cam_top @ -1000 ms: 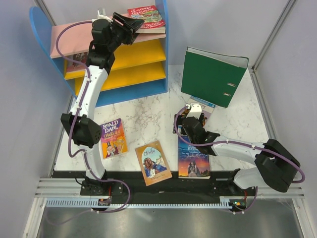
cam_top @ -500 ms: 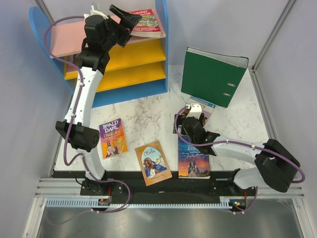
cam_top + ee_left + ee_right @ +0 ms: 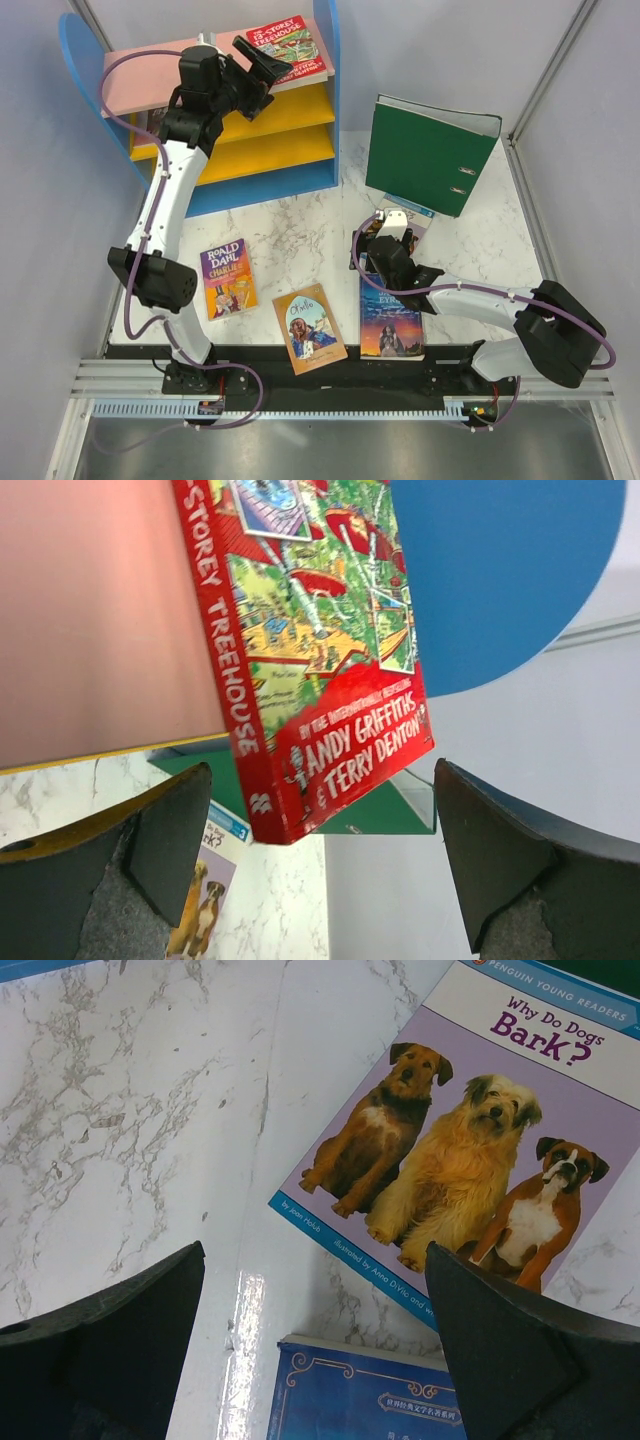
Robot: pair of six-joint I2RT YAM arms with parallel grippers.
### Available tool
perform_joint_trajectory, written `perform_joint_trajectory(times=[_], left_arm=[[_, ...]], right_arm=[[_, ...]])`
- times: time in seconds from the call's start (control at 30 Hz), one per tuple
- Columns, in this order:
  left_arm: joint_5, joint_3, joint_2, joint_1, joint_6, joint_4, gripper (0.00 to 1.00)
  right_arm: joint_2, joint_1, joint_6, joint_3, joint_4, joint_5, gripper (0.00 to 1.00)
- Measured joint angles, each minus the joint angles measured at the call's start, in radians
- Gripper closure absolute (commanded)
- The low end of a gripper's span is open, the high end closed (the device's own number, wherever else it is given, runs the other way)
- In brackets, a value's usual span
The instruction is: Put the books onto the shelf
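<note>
The red Treehouse book (image 3: 288,48) lies flat on the pink top board (image 3: 140,78) of the shelf (image 3: 329,120), at its right end. In the left wrist view the red book (image 3: 320,660) sticks out past the board's edge. My left gripper (image 3: 262,62) (image 3: 320,855) is open just in front of that corner, touching nothing. On the table lie the Roald Dahl book (image 3: 228,278), Othello (image 3: 310,328), Jane Eyre (image 3: 392,325) and a pale blue dog book (image 3: 470,1150). My right gripper (image 3: 374,248) (image 3: 320,1360) hangs open and empty over Jane Eyre's top edge (image 3: 360,1400).
A big green binder (image 3: 430,150) stands at the back right, right of the shelf, with the dog book at its foot. Two yellow boards (image 3: 285,110) sit under the pink one. Grey walls close in both sides of the table.
My left gripper has opened and let go of the red book, then drawn back a little toward the front. The book stays on the pink board. The right arm has not moved.
</note>
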Motion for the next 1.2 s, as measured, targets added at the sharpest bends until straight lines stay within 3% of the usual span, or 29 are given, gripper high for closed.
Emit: perform_joint_trajectory(times=[0.2,0.33,0.67,0.87,1.2], left_arm=[[-0.005,-0.062,-0.038,0.000,0.021,-0.011,0.01],[-0.005,-0.079,-0.060,0.000,0.037,-0.010,0.08],[-0.003,-0.163,-0.137,-0.008,0.079,0.016,0.56],[-0.002,-0.175,-0.138,-0.012,0.089,0.026,0.79],[-0.032,-0.171,-0.130,-0.012,0.094,0.031,0.81]], right_arm=[[0.000,0.000,0.000,0.000,-0.006,0.000,0.02],[0.000,0.000,0.000,0.000,-0.006,0.000,0.02],[0.000,0.000,0.000,0.000,-0.009,0.000,0.02],[0.001,0.000,0.000,0.003,-0.014,0.000,0.02],[0.010,0.000,0.000,0.005,-0.017,0.002,0.02]])
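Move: The 13-Storey Treehouse book lies on the pink top of the shelf, its middle about 8 cm ahead of my left hand, 3 cm to its right and some 3 cm lower. The shelf's blue side panel is roughly 8 cm ahead and 11 cm right; the green binder stands about 2 cm ahead, 33 cm right and 28 cm down. From my right hand the book is some 27 cm ahead, 19 cm left and 30 cm up. I draw my wide-open left hand back about 3 cm, away from the Treehouse book, dipping roughly 1 cm at first, then shut my fingers almost fully on empty air just in front of the book's near left corner. The wrist rolls only some 5 degrees, left side rising, and at the end I begin creeping forward again by about half a centimetre. ##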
